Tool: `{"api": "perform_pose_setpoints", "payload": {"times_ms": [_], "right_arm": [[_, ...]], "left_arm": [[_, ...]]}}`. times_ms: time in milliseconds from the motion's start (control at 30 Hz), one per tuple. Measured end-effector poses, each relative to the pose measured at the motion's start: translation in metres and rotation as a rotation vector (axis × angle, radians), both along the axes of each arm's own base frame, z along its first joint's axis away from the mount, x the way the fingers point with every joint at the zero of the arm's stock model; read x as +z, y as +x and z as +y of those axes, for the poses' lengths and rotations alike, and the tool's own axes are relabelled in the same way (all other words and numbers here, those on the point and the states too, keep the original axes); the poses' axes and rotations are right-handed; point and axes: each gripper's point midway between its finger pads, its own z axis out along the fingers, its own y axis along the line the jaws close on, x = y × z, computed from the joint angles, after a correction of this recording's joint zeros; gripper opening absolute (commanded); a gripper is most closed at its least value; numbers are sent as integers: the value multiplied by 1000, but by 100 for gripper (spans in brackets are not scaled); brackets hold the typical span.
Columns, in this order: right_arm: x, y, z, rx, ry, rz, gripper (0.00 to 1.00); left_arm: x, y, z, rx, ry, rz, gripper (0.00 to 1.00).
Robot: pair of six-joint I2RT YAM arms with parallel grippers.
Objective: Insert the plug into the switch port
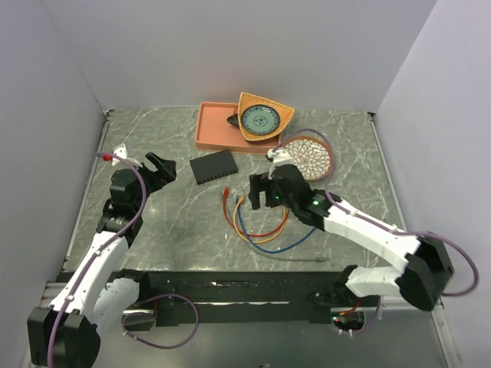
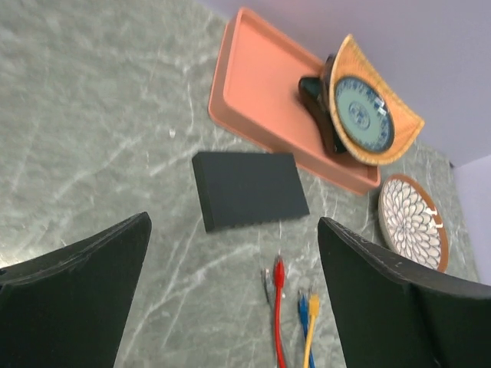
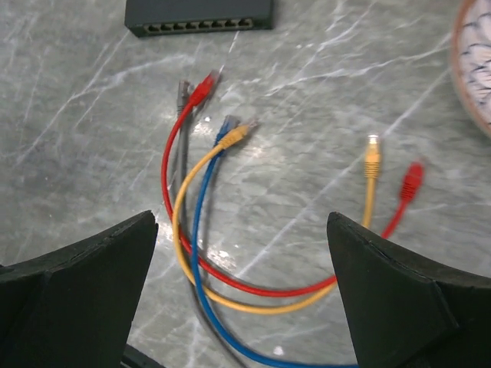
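Observation:
The switch [image 1: 213, 166] is a flat black box on the marble table; its row of sockets shows in the right wrist view [image 3: 199, 15], and its plain top shows in the left wrist view [image 2: 249, 188]. Red, yellow, blue and grey cables [image 1: 257, 226] lie curled in front of it. The red plug [image 3: 201, 90], grey plug [image 3: 183, 90], blue plug [image 3: 228, 124] and yellow plug [image 3: 236, 136] lie just short of the sockets. My left gripper [image 1: 159, 167] is open and empty, left of the switch [image 2: 234, 230]. My right gripper [image 1: 265, 190] is open and empty above the cable loop [image 3: 242, 218].
A salmon-pink tray [image 1: 211, 130] stands behind the switch with a wooden bowl [image 1: 265, 116] leaning on it. A patterned plate [image 1: 307, 156] sits behind my right gripper. Other yellow [image 3: 372, 159] and red [image 3: 412, 180] cable ends lie to the right. Walls close three sides.

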Motion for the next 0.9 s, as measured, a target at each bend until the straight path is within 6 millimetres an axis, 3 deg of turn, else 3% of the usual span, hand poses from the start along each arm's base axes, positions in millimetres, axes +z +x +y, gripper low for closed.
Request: {"api": "perform_pose_setpoints", "payload": {"times_ms": [200, 367, 400, 433, 467, 733, 800, 900], "right_arm": [[-39, 11, 47, 19, -43, 128, 99], [-76, 20, 86, 29, -70, 242, 82], [-83, 19, 90, 32, -71, 263, 75], [-90, 17, 92, 33, -74, 286, 60], [-97, 15, 93, 32, -75, 307, 57], [-127, 1, 102, 32, -61, 422, 54], [-132, 0, 103, 33, -61, 436, 49], [-138, -1, 104, 27, -61, 451, 33]], "left_arm": [[-41, 5, -10, -29, -34, 154, 96], [-62, 6, -17, -62, -26, 246, 96], [-61, 7, -17, -66, -26, 249, 96], [-61, 7, -19, -72, -28, 251, 96], [-59, 8, -20, -77, -29, 251, 96], [-53, 10, -26, -110, -40, 244, 96], [-54, 10, -27, -113, -41, 247, 96], [-55, 10, -27, -118, -42, 249, 96]]}}
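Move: The yellow plug lies about 8 cm to the left of my right hand, 5 cm ahead and some 16 cm below, with the blue plug just beside it and the red plug about 12 cm left and 8 cm ahead. The switch is about 16 cm ahead and 15 cm left of that hand. For my left hand the switch sits roughly 8 cm ahead, 12 cm right and 20 cm below; the yellow plug is about 20 cm right, level with it. I swing my right hand down about 14 cm and left some 10 cm, onto the near ends of the cables just behind their plugs; the leftward sweep mostly comes first, then it sinks more steeply, easing back 2 cm, tipping some 25 degrees further downward and narrowing its fingers to about half. My open left hand sinks 5 cm and edges right towards the switch, tipping down too. ##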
